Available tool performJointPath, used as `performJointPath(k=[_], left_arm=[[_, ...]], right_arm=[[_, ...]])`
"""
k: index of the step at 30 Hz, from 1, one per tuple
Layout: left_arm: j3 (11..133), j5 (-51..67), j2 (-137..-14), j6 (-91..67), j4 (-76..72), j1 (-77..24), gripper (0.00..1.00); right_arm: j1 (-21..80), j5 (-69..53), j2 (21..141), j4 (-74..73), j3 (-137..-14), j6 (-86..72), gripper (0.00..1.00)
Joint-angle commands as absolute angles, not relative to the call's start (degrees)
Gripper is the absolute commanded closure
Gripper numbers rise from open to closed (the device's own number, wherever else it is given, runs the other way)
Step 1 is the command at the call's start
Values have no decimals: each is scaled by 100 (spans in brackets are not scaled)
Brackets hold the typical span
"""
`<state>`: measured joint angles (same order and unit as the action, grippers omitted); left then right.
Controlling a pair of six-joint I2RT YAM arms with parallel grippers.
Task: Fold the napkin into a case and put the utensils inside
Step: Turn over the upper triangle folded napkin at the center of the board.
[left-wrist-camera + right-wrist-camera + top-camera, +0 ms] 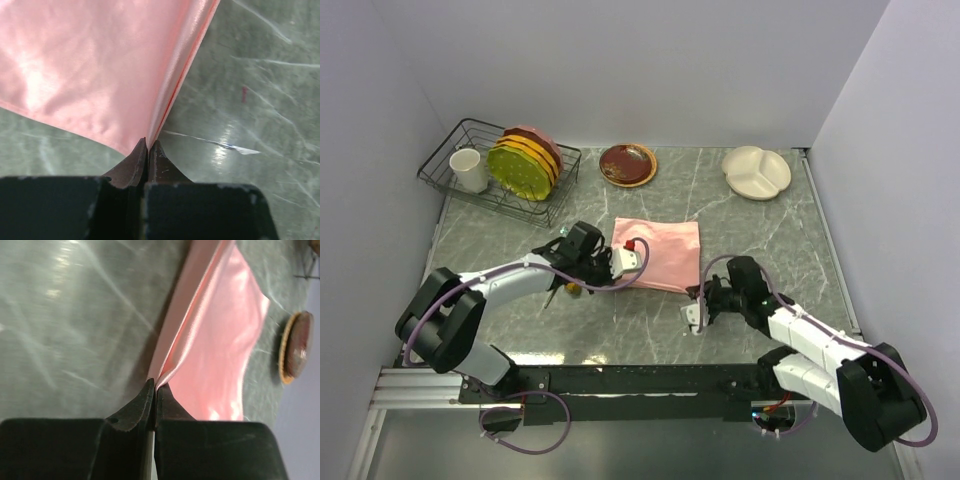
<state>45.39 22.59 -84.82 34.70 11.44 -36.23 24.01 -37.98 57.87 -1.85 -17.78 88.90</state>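
Note:
The salmon-pink napkin [665, 255] lies folded into a rough square at the table's centre. My left gripper [620, 278] is shut on its near-left corner; in the left wrist view the fingertips [148, 144] pinch the napkin [90, 65] where its folded edge ends. My right gripper [698, 294] is shut on the near-right corner, and in the right wrist view its tips [155, 385] clamp the doubled layers of the napkin [220, 340]. A small gold glint of the utensils [572, 289] shows under my left forearm, with a thin handle beside it; most of the rest is hidden.
A wire dish rack [445, 172] at the back left holds a white cup [468, 170] and upright plates [525, 162]. A brown plate [628, 164] [296, 346] and a white divided plate [757, 172] sit along the back. Walls close in on three sides.

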Motion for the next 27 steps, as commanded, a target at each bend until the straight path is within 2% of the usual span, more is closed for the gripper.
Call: performJointPath(k=[1, 13, 14, 15, 16, 17, 18, 19, 20, 23, 27], left_arm=[[4298, 2153, -8236, 3235, 1037, -3814, 99], [3911, 1758, -8113, 3058, 1081, -4429, 99], [3911, 1767, -8069, 3067, 1107, -4473, 96], [3929, 1801, -8016, 3128, 1177, -4482, 83], [3955, 1845, -7868, 3146, 1413, -4482, 74], [4033, 1898, -7771, 3181, 1554, -4482, 65], [4095, 1968, -7656, 3234, 1747, -4491, 54], [4261, 2160, -7386, 3243, 2097, -4491, 50], [4350, 2240, -7235, 3234, 2301, -4483, 47], [4763, 2540, -6804, 3068, 2872, -4430, 45], [5150, 2786, -6820, 2708, 3041, -3956, 51]], right_arm=[[2575, -3577, 5537, -492, -1477, 9185, 100], [3050, -3384, 5407, -483, -1301, 8973, 100], [3067, -3384, 5318, -701, -1292, 9052, 100], [3076, -3384, 5222, -816, -1309, 9070, 93], [3076, -3401, 4960, -957, -1388, 9062, 82], [3067, -3419, 4809, -1315, -1458, 8940, 63], [3067, -3419, 4634, -1518, -1555, 8851, 56], [3067, -3445, 4293, -1738, -1808, 8764, 50], [3067, -3437, 4106, -2106, -1941, 8449, 39], [3076, -3358, 3604, -2591, -2609, 7388, 30], [3006, -2743, 3743, -2725, -3295, 5673, 30]])
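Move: At the robot's near side, each shut hand still holds a near corner of the napkin, close above the board. The left corner's landing place is about 5 cm back and 3 cm below the left hand; the right corner's is about 3 cm back and 3 below the right. From the left hand, the napkin's middle lies some 11 cm right and 8 ahead, the spoon 8 left and 7 ahead, the black utensil 9 left and 4 ahead. Drawing the held near edge back and down together, the left hand goes about 5 cm back and the right about 3, both sinking nearly 3 cm to lay the corners on the board. Then both grippers open, let the napkin go and lift away, rising 9 to 10 cm above it. ##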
